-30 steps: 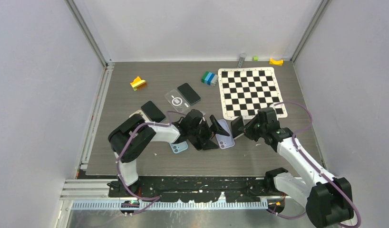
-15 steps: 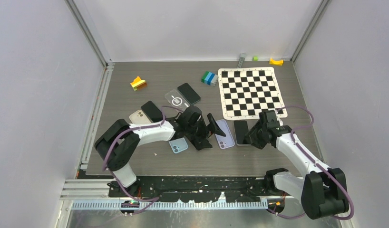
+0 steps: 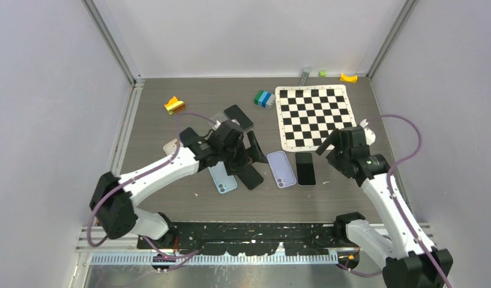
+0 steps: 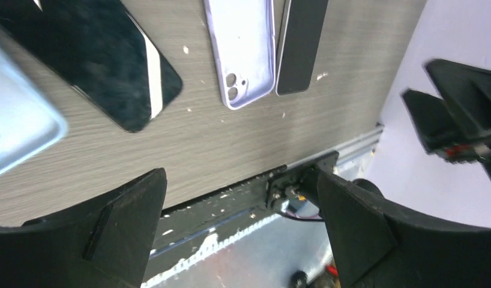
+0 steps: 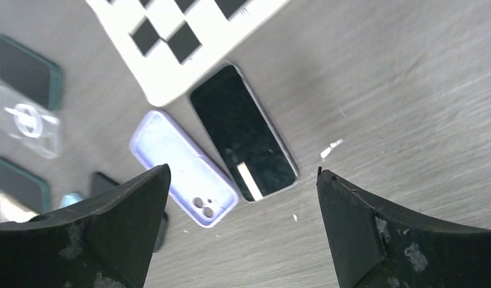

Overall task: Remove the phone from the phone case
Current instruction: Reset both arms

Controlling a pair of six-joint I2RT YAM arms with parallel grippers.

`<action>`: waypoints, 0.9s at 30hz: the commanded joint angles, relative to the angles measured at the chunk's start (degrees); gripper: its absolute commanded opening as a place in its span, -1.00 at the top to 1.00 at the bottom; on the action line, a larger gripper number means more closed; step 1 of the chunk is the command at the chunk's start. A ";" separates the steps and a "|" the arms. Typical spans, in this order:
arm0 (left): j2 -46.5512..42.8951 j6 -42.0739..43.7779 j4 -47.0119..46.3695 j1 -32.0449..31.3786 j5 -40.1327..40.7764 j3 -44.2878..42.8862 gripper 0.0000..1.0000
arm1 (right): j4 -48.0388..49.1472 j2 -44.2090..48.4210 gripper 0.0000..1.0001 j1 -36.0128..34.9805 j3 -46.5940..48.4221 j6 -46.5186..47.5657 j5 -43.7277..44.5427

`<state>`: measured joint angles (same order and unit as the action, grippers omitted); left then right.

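The lilac phone case (image 3: 281, 168) lies flat and empty on the table, camera holes toward the near edge. The black phone (image 3: 305, 168) lies screen up just to its right, apart from it. Both show in the left wrist view, case (image 4: 240, 51) and phone (image 4: 300, 45), and in the right wrist view, case (image 5: 183, 168) and phone (image 5: 243, 141). My left gripper (image 3: 246, 153) hangs open left of the case, holding nothing. Right of the phone and above the table, my right gripper (image 3: 330, 153) is also open and holds nothing.
A dark phone (image 3: 250, 177) and a light blue case (image 3: 224, 183) lie left of the lilac case. Further back are a clear case (image 3: 219, 122), a dark green phone (image 3: 239, 117), coloured blocks (image 3: 264, 98) and an orange-yellow block (image 3: 174, 105). The chessboard (image 3: 315, 117) lies at the back right.
My right gripper set the phone down flat beside the case, opened and drew back up to the right. My left gripper rose and moved back to the left.
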<state>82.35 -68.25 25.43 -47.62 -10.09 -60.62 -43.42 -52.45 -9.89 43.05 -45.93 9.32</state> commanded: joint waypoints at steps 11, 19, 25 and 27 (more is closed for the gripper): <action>-25.50 18.50 45.31 1.73 43.33 -22.57 -0.99 | -12.42 9.68 -0.99 0.23 30.70 5.84 19.40; -41.48 14.75 62.05 1.73 59.25 -25.70 -0.99 | -13.19 11.84 -0.99 0.24 37.40 6.91 32.12; -49.38 15.14 64.05 1.73 60.83 -24.68 -0.99 | -11.87 13.33 -0.99 0.24 37.78 8.21 35.26; -50.11 15.16 64.57 1.73 61.31 -24.49 -0.99 | -11.49 13.73 -0.99 0.22 37.58 8.33 35.42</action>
<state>32.32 -52.51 86.98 -45.95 46.85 -85.19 -56.01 -39.46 -9.89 79.48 -39.00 40.45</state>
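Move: The purple case lies about 9 cm to the left hand's right, 2 cm ahead and 13 cm below. On the left hand's other side are the dark phone (some 4 cm left, 1 cm ahead) and the light blue case (about 13 cm left, level with it). From the right hand, the uncased black phone is roughly 6 cm left, 2 cm ahead and 10 cm below; the purple case is 15 cm left and 2 cm ahead, the chessboard's middle about 22 cm ahead and 1 cm left. Leftwards and up, the empty left hand sweeps some 36 cm out over the dark phone and light blue case, climbing mostly in the first half, then drawing back; it swings counter-clockwise. The right hand climbs about 27 cm, easing right and slightly back from the black phone, turning clockwise. Both sets of fingers tip up towards level and stay wide open, touching nothing. ##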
